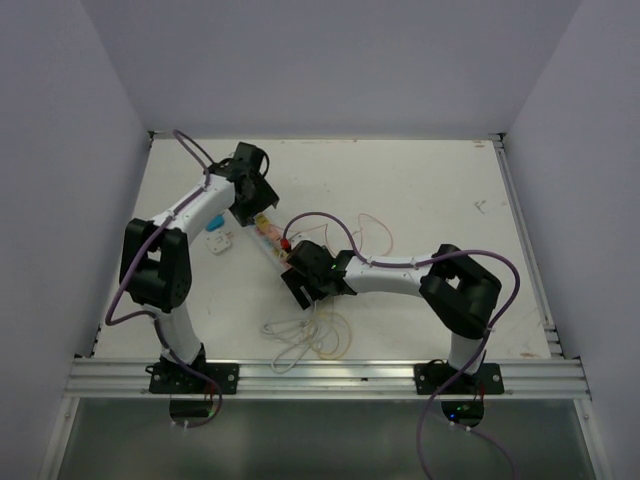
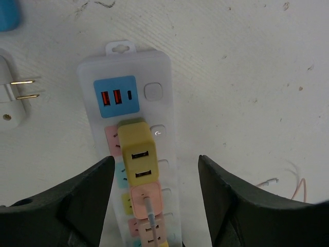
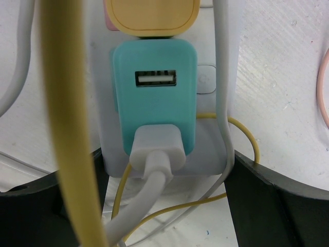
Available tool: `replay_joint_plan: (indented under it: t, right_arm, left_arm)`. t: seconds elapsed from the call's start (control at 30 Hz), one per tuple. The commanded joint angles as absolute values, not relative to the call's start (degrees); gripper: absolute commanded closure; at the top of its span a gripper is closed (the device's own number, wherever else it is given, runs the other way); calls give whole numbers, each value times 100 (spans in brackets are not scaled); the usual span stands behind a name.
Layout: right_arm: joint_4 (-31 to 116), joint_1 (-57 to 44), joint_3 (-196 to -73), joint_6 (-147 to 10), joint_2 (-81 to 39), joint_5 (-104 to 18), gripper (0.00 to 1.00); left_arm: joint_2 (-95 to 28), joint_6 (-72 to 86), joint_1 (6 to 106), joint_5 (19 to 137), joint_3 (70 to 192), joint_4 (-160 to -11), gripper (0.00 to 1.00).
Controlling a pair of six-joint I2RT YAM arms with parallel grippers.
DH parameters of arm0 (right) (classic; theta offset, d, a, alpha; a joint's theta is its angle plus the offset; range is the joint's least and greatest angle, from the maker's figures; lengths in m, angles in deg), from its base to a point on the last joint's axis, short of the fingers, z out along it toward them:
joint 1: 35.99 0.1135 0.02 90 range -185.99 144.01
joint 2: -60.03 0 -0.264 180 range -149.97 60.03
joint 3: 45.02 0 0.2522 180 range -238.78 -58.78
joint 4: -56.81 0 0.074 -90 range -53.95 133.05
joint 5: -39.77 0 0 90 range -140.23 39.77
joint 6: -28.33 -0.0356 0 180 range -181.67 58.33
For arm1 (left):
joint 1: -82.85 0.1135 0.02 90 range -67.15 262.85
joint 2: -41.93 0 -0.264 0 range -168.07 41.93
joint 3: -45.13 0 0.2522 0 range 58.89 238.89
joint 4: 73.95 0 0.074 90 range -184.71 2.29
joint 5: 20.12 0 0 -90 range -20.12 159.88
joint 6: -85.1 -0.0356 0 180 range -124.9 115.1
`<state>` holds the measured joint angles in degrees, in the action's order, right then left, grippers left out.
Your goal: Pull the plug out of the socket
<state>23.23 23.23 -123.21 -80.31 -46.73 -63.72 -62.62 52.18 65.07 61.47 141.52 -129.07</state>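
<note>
The socket (image 2: 165, 72) is a long white strip lying on the table, with a blue USB face at its far end and several coloured plugs in a row. My left gripper (image 2: 155, 158) hovers over the far half, open, its dark fingers (image 2: 77, 200) on either side of a yellow plug (image 2: 138, 154) with a gap on each side. In front of the yellow plug sits a pink plug (image 2: 146, 198) with a cable. My right gripper (image 3: 164, 164) is shut on the strip's near end (image 3: 205, 144), just below a teal plug (image 3: 154, 92) with a white connector. From above, the socket (image 1: 272, 238) runs between both grippers.
A loose white plug (image 2: 13, 100) with two prongs and a blue object (image 2: 7, 13) lie left of the strip. White and yellow cables (image 1: 305, 335) coil near the front edge, and a yellow cable (image 3: 67, 128) hangs across the right wrist view. A thin pink wire (image 1: 370, 225) lies to the right.
</note>
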Motion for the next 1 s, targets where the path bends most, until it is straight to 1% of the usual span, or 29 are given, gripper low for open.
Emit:
replay_joint_plan:
  t: [0.0, 0.1, 0.27, 0.33, 0.57, 0.6, 0.7, 0.73, 0.83, 0.87, 0.9, 0.93, 0.97]
  right_arm:
    - [815, 2105, -11776, -8057, -5388, -6587, 100]
    - [833, 2105, -11741, -8066, -5388, -6569, 100]
    - [842, 2088, -11749, -8066, -5414, -6578, 100]
    - [850, 2088, -11749, -8066, -5423, -6569, 100]
    - [851, 2096, -11767, -8057, -5484, -6569, 100]
    - [851, 2088, -11776, -8057, -5493, -6569, 100]
    - [833, 2096, -11793, -8066, -5519, -6569, 100]
    - [833, 2088, -11802, -8057, -5528, -6587, 100]
    - [807, 2088, -11820, -8083, -5554, -6631, 100]
    - [798, 2096, -11820, -8083, -5563, -6640, 100]
    - [798, 2096, -11828, -8092, -5572, -6640, 100]
    - [789, 2096, -11828, -8101, -5581, -6640, 100]
    - [780, 2096, -11837, -8101, -5590, -6640, 100]
  left_arm:
    - [-6301, 5381, 6466, 5986, 14440, -13183, 31]
    - [-6380, 5399, 6457, 5994, 14519, -13174, 38]
    - [-6521, 5434, 6448, 5942, 14520, -13323, 42]
    - [-6556, 5434, 6448, 5907, 14511, -13358, 47]
    - [-6705, 5416, 6431, 5889, 14546, -13411, 50]
    - [-6732, 5408, 6422, 5863, 14563, -13437, 53]
    - [-6846, 5364, 6404, 5845, 14686, -13534, 56]
    - [-6881, 5346, 6395, 5845, 14713, -13604, 59]
    - [-7013, 5258, 6395, 5775, 14914, -13806, 64]
    - [-7100, 5214, 6395, 5766, 15037, -13868, 69]
    - [-7145, 5188, 6395, 5749, 15099, -13921, 69]
    - [-7189, 5170, 6395, 5757, 15169, -14017, 75]
    - [-7259, 5135, 6395, 5757, 15274, -14070, 78]
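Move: The yellow plug at the far end of the power strip lies almost straight below the left hand, about 3 cm down, between its open fingers. The pink plug sits about 3 cm back and 2 cm right of it. A loose white plug lies some 9 cm left of the hand, 3 cm back and 7 cm below. From the right hand, which grips the strip's near end, the yellow plug is about 14 cm ahead and 8 cm left, 3 cm up. The left hand sinks about 3 cm and pinches the yellow plug, while the right keeps holding the strip. ##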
